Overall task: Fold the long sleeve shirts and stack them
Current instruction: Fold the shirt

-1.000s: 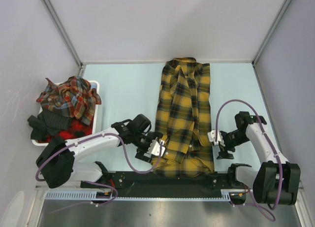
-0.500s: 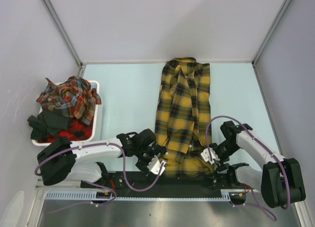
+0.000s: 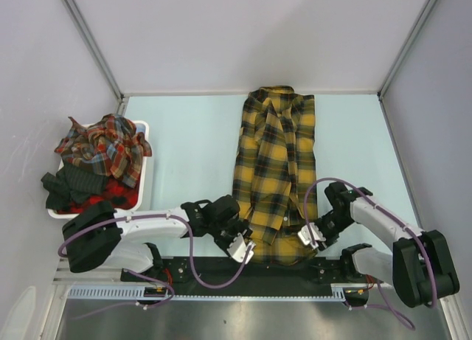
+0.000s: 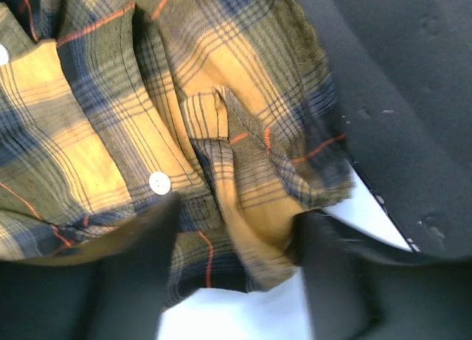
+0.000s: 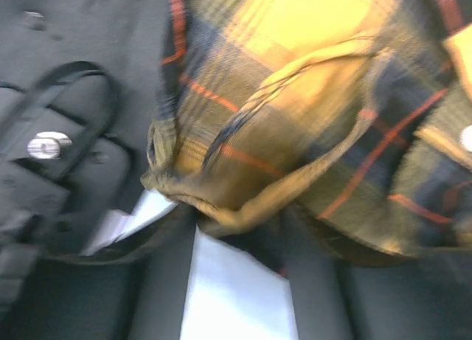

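One of the long sleeve shirts, mustard-yellow plaid (image 3: pixel 276 163), lies lengthwise mid-table, collar far, hem near the arms. My left gripper (image 3: pixel 242 245) is at the hem's left corner and my right gripper (image 3: pixel 306 237) at its right corner. In the left wrist view the left gripper (image 4: pixel 236 266) is open, with a bunched fold of the hem (image 4: pixel 251 229) between its dark fingers (image 4: pixel 133 273). In the right wrist view the right gripper (image 5: pixel 240 244) is open too, and the shirt's rolled hem edge (image 5: pixel 243 207) lies across its fingertips. More red-toned plaid shirts (image 3: pixel 103 144) are heaped at the left.
A white basket (image 3: pixel 147 163) at the table's left edge holds the red plaid heap and a dark garment (image 3: pixel 70 185). The black base rail (image 3: pixel 251 270) runs just under the shirt's hem. Grey walls close in the back and both sides.
Both grippers have moved down a little at the shirt's near hem corners. Their jaws have narrowed around the cloth. The shirt itself has barely shifted.
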`<act>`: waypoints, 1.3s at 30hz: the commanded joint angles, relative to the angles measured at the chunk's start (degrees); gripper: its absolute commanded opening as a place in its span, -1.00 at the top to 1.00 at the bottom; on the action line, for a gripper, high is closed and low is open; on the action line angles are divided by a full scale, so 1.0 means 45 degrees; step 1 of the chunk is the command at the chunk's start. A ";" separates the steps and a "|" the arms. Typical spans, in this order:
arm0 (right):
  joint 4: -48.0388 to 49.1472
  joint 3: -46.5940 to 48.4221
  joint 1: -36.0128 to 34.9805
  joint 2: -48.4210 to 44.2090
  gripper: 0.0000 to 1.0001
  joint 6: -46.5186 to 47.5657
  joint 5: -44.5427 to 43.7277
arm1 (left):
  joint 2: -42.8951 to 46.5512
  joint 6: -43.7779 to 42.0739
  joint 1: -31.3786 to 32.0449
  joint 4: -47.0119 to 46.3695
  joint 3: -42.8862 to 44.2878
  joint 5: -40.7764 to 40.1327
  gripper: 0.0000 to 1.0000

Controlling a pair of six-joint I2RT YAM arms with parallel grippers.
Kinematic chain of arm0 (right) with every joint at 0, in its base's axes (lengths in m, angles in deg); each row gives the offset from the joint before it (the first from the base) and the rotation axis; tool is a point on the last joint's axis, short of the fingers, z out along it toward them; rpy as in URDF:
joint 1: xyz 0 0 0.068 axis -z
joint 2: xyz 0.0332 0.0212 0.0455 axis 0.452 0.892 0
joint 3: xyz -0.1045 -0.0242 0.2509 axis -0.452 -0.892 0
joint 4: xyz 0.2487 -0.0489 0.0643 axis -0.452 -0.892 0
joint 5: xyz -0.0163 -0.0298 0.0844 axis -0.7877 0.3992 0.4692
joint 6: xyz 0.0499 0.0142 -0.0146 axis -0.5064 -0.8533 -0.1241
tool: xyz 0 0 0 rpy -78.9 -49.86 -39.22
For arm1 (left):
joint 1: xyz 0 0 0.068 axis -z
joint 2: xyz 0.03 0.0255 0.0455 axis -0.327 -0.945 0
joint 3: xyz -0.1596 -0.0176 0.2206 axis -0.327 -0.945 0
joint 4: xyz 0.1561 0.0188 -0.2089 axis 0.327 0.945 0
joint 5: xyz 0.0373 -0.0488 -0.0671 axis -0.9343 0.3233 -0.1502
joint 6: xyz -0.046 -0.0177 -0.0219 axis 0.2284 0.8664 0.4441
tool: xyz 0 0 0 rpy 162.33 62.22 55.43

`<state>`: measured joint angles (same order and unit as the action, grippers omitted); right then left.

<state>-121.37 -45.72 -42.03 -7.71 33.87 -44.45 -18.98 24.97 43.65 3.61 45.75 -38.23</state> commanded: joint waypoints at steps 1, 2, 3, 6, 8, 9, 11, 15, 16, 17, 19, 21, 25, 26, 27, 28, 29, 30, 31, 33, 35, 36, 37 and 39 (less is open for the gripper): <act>0.2436 0.0649 -0.0284 0.0473 0.21 0.0494 0.0363 | -0.0122 0.0205 0.0081 -0.0491 0.0081 -0.0163 -0.01; 0.2591 0.0708 -0.0323 0.0473 0.33 0.0201 0.0441 | -0.0043 0.0205 0.0081 -0.0589 0.0061 -0.0125 0.26; 0.2651 0.0786 -0.0304 0.0241 0.69 -0.0440 0.0597 | 0.0015 0.0379 0.0062 -0.0609 0.0080 -0.0124 0.34; 0.2554 0.0825 -0.0323 -0.0771 1.00 -0.1264 0.1105 | 0.0269 0.0789 0.0062 -0.0376 0.0236 -0.0105 0.83; 0.2050 0.0670 -0.0381 -0.1457 1.00 -0.1598 0.1223 | 0.0619 0.1043 0.0062 -0.0065 0.0353 0.0051 1.00; 0.1930 0.0592 -0.0382 -0.1770 1.00 -0.1753 0.1243 | 0.0757 0.1083 0.0062 0.0092 0.0392 0.0167 1.00; 0.1521 0.0610 -0.0382 -0.2494 1.00 -0.2358 0.1281 | 0.1069 0.1297 -0.0035 0.0230 0.0509 0.0461 1.00; 0.1751 0.1351 -0.0324 -0.2749 1.00 -0.4076 0.1496 | 0.1383 0.1943 -0.1243 0.0874 0.1387 0.1535 1.00; 0.1946 0.1527 -0.0265 -0.2595 1.00 -0.4388 0.1555 | 0.1383 0.1924 -0.1402 0.0914 0.1717 0.1555 1.00; 0.2354 0.1973 -0.0187 -0.2438 1.00 -0.4952 0.1671 | 0.1364 0.1827 -0.1616 0.0972 0.1895 0.1749 1.00; 0.2863 0.2561 0.0378 -0.1913 1.00 -0.5580 0.1925 | 0.0994 0.1689 -0.2377 0.1302 0.2692 0.2003 1.00; 0.3333 0.3712 0.0963 -0.0742 1.00 -0.6284 0.2355 | 0.0604 0.1650 -0.3253 0.1518 0.3339 0.2414 1.00; 0.4793 0.5607 0.2155 0.1407 1.00 -0.7221 0.2766 | -0.1402 0.1669 -0.4643 0.1870 0.5720 0.2727 1.00; 0.5070 0.5920 0.2215 0.2339 1.00 -0.7572 0.2805 | -0.1951 0.1708 -0.5148 0.1948 0.6227 0.2805 1.00; 0.5421 0.6696 0.2293 0.2793 1.00 -0.7904 0.2825 | -0.2459 0.1825 -0.5424 0.1968 0.7296 0.2825 1.00; 0.5985 0.7110 0.2410 0.3358 1.00 -0.8159 0.2806 | -0.3586 0.2077 -0.5659 0.2007 0.7925 0.2786 1.00; 0.6049 0.7617 0.2450 0.4389 1.00 -0.8219 0.2805 | -0.4139 0.2177 -0.6086 0.2124 0.8570 0.2767 1.00; 0.6146 0.8415 0.2528 0.4979 1.00 -0.8258 0.2767 | -0.4666 0.2255 -0.6303 0.2415 0.9833 0.2766 1.00; 0.6399 0.8810 0.2606 0.5488 1.00 -0.8317 0.2728 | -0.5754 0.2333 -0.6460 0.2534 1.0426 0.2747 1.00; 0.6770 0.9881 0.2723 0.6934 1.00 -0.8434 0.2494 | -0.6717 0.2314 -0.6871 0.2788 1.1868 0.2553 1.00; 0.7006 1.0549 0.2919 0.8218 1.00 -0.8649 0.2357 | -0.7910 0.2275 -0.7124 0.2984 1.2752 0.2454 1.00; 0.7161 1.1190 0.3016 0.8556 1.00 -0.8843 0.2240 | -0.8262 0.2275 -0.7184 0.3062 1.3452 0.2357 1.00; 0.7260 1.1448 0.3133 0.8907 1.00 -0.8999 0.2200 | -0.8903 0.2333 -0.7320 0.3082 1.3768 0.2259 1.00; 0.7339 1.2188 0.3192 0.9748 1.00 -0.9176 0.2045 | -0.9435 0.2567 -0.7438 0.3082 1.4609 0.1987 1.00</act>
<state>-92.30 2.70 -28.81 31.75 -4.36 -35.16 -57.49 34.58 11.15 15.23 104.13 -28.89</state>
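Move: The shirt's near edge runs directly below both hands: for the left hand straight under the half-open fingers and about 1 cm down, for the right about 2 cm ahead, 1 cm left and 1 cm below. The folded sleeve's cuff lies some 4 cm ahead and 5 cm right of the left hand, about 3 cm ahead and 10 cm left of the right one. The shirt's far end is roughly 40 cm ahead of both, 8 cm right of the left hand, 7 cm left of the right hand. Almost in place at first, the right easing about 4 cm forward, both hands shut on the shirt's near edge and pinch it; then they rise and sweep forward together over the shirt towards its far end, some 30 cm in all, climbing to about 12 cm before sinking a little. Meanwhile the left wrist turns counter-clockwise and the right clockwise, roughly 35 degrees each, grips kept shut. ##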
